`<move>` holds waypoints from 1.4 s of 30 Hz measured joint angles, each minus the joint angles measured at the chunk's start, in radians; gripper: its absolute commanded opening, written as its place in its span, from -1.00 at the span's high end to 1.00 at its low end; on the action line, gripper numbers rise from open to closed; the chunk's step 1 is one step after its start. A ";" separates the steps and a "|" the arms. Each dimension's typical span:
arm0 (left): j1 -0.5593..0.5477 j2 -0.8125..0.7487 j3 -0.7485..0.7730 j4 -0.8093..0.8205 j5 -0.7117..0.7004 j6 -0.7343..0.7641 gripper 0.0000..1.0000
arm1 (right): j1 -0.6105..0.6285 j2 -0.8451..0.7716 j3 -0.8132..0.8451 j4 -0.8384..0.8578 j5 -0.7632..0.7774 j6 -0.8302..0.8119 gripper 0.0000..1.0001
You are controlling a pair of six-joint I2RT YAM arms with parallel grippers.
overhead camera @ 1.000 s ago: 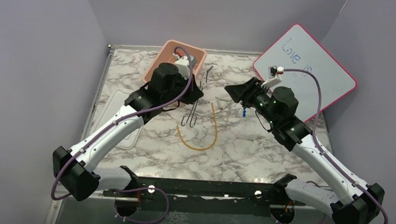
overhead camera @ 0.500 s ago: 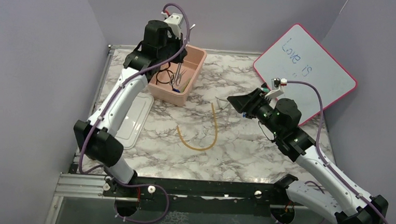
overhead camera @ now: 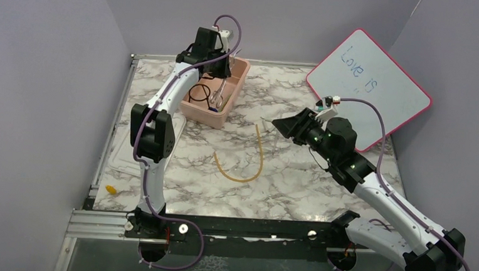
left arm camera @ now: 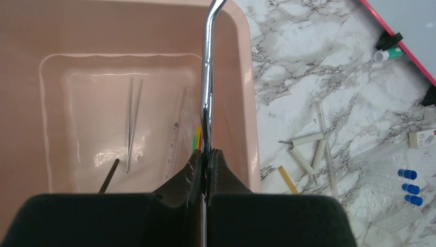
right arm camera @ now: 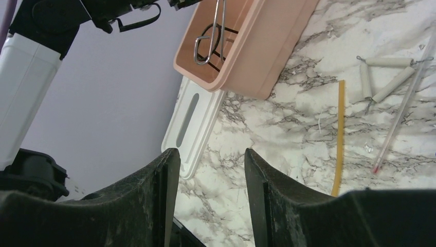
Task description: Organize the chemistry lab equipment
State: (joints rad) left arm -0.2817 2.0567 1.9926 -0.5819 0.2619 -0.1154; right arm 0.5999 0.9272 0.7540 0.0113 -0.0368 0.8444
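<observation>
My left gripper (overhead camera: pixel 221 58) hangs over the pink tub (overhead camera: pixel 234 91) at the back and is shut on the chrome metal tongs (left arm camera: pixel 207 77), which reach down into the tub (left arm camera: pixel 241 103). Its fingertips (left arm camera: pixel 207 159) pinch the tongs' shaft. In the tub lie thin tweezers (left arm camera: pixel 132 118), a black wire ring (overhead camera: pixel 198 94) and a green-and-yellow tool (left arm camera: pixel 197 138). The amber rubber tube (overhead camera: pixel 248 161) lies in a U on the marble mid-table. My right gripper (overhead camera: pixel 285 124) is open and empty above the table, right of the tube (right arm camera: pixel 339 139); its fingertips (right arm camera: pixel 212 159) are apart.
The red-framed whiteboard (overhead camera: pixel 372 87) leans at the back right. The white lid (right arm camera: pixel 193 128) lies left of the tub. White ceramic tubes on wire (right arm camera: pixel 380 77), a glass rod (right arm camera: pixel 401 123) and blue-capped pieces in a clear rack (left arm camera: pixel 409 185) lie right of the tub. A small yellow bit (overhead camera: pixel 111 189) lies front left.
My left arm has carried the tongs back from above the mid-table and lowered them into the pink tub, reaching farther back. My right gripper has shifted slightly and stays open.
</observation>
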 measured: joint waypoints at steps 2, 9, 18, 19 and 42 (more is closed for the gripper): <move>0.000 0.031 0.012 -0.003 0.023 0.000 1.00 | 0.000 0.013 -0.001 -0.005 -0.002 0.005 -0.07; 0.000 0.050 -0.060 -0.012 0.018 0.003 1.00 | 0.000 0.016 -0.008 -0.006 -0.002 0.012 -0.06; 0.000 0.129 -0.071 -0.015 0.018 -0.009 0.75 | 0.000 0.036 -0.009 -0.008 -0.003 0.019 -0.06; 0.000 0.135 -0.071 -0.015 0.018 -0.011 0.67 | 0.000 0.036 -0.009 -0.008 -0.002 0.019 -0.06; -0.008 -0.004 -0.012 -0.050 -0.011 -0.045 -0.03 | 0.000 0.036 -0.011 -0.026 0.004 0.018 -0.06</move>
State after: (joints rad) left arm -0.2893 2.0529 1.9804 -0.6319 0.2512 -0.1608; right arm 0.5999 0.9634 0.7433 -0.0147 -0.0330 0.8627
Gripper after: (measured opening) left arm 0.477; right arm 0.530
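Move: The metal tongs are already pinched in the left fingers over the pink bin, whose middle is about 5 cm to the left, 1 cm ahead and some 15 cm below the hand. Inside it, the black ring stand lies roughly 9 cm left and 3 cm back. Outside, the clay triangle is about 15 cm right, 7 cm back and 21 cm down. From the idle right hand, the bin is some 19 cm ahead, 20 cm left and 21 cm down. The tongs are carried straight down into the right-hand side of the pink bin, the left hand sinking about 10 cm and tipping some 15 degrees steeper. At the bottom the left fingers begin to open and let go of the tongs. Still opening to about half, the hand backs straight up nearly as far and tilts most of the way back; the right hand, empty and open, sinks about 2 cm. ##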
